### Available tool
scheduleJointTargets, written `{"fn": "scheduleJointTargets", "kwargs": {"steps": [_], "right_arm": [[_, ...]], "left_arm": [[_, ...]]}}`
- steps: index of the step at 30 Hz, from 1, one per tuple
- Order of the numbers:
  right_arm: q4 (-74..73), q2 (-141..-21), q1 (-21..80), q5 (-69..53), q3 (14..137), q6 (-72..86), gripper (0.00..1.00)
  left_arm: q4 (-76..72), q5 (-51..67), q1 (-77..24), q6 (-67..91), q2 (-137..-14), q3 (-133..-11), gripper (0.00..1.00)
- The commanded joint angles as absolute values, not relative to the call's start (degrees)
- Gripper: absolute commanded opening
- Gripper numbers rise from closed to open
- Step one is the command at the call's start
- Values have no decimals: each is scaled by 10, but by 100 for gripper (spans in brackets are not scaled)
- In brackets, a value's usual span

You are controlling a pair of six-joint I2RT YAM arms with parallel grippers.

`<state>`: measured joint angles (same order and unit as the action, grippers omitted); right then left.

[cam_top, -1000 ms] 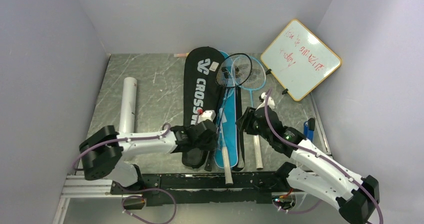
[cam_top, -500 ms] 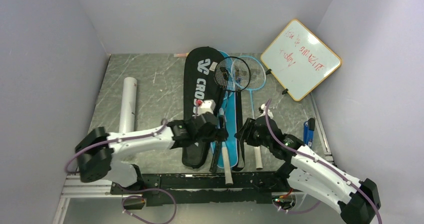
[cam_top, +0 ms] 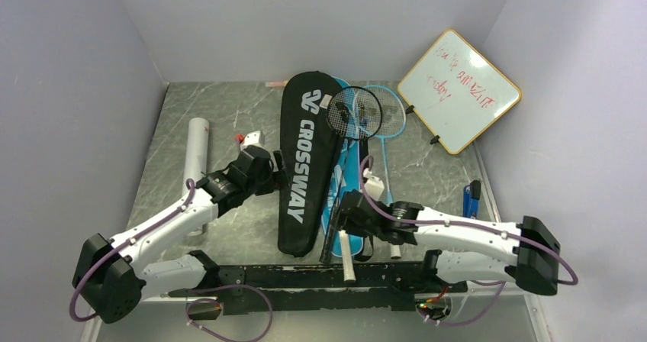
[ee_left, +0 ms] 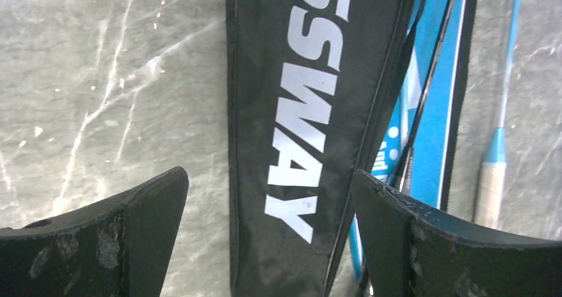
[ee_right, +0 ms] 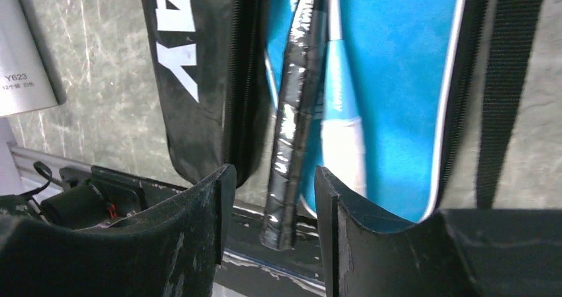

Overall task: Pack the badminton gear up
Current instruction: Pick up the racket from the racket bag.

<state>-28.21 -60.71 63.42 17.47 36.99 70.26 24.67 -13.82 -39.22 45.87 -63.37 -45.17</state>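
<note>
The black "CROSSWAY" cover (cam_top: pixel 301 159) lies lengthwise mid-table, overlapping the blue cover (cam_top: pixel 349 183). A black racket (cam_top: pixel 355 113) rests across the blue cover, and its wrapped grip (ee_right: pixel 291 144) reaches the near rail. Beside it lie a white-gripped racket handle (cam_top: pixel 346 254) and the light-blue racket (cam_top: pixel 390 117). My left gripper (cam_top: pixel 273 175) hovers wide open over the black cover's (ee_left: pixel 298 144) left edge, holding nothing (ee_left: pixel 268 178). My right gripper (cam_top: pixel 339 218) is open, its fingers on either side of the black grip without touching it (ee_right: pixel 273 178). The white tube (cam_top: pixel 196 155) lies at the left.
A wood-framed whiteboard (cam_top: pixel 458 90) leans in the back right corner. A small blue object (cam_top: pixel 472 197) lies by the right wall. The black frame rail (cam_top: pixel 305 277) runs along the near edge. Walls close in on three sides.
The left gripper opened wide and drew back left from the racket handles to the black cover's edge. The right arm swung left and low over the black racket's grip.
</note>
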Motion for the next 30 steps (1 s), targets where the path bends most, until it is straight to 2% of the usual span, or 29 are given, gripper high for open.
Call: {"fn": "scheduleJointTargets", "kwargs": {"steps": [1, 9, 23, 26, 27, 28, 29, 30], "right_arm": [[-312, -664, 684, 250, 419, 791, 52], [-370, -803, 711, 278, 499, 836, 50], [-386, -912, 711, 320, 528, 863, 46], [-387, -922, 711, 323, 541, 849, 40], [-383, -922, 712, 324, 544, 840, 35], [-380, -918, 712, 326, 545, 830, 25], [-377, -910, 711, 329, 545, 821, 9], [-380, -900, 712, 335, 547, 815, 0]], "left_arm": [[282, -143, -386, 414, -610, -455, 97], [291, -168, -385, 403, -562, -436, 97], [240, -96, -386, 401, -570, -386, 97], [236, -91, -386, 391, -577, -386, 94], [235, -89, -386, 387, -578, -387, 94], [232, -85, -386, 382, -579, -386, 93], [228, -78, -385, 377, -579, -385, 92], [219, -65, -386, 371, -580, -384, 91]]}}
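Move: The black racket's handle lies about 3 cm to the right hand's left, 1 cm ahead and 7 cm below. On that hand's side of it, the white handle's middle is roughly 1 cm right of the hand and 5 cm back; the blue racket's handle is some 14 cm right and 3 cm ahead. The black bag's middle is about 10 cm left and 25 cm ahead. From the left hand the black handle is about 11 cm right, 11 cm back and 10 cm down. Bring the half-open right gripper about 3 cm left over the black racket's handle, then down some 6.5 cm, tilting the fingers about 20 degrees steeper towards the table and turning a little clockwise. At the bottom, close the fingers to pinch the handle from both sides. Ease the open left gripper about 3 cm back and 2.5 cm down beside the black bag, first swinging slightly left. ##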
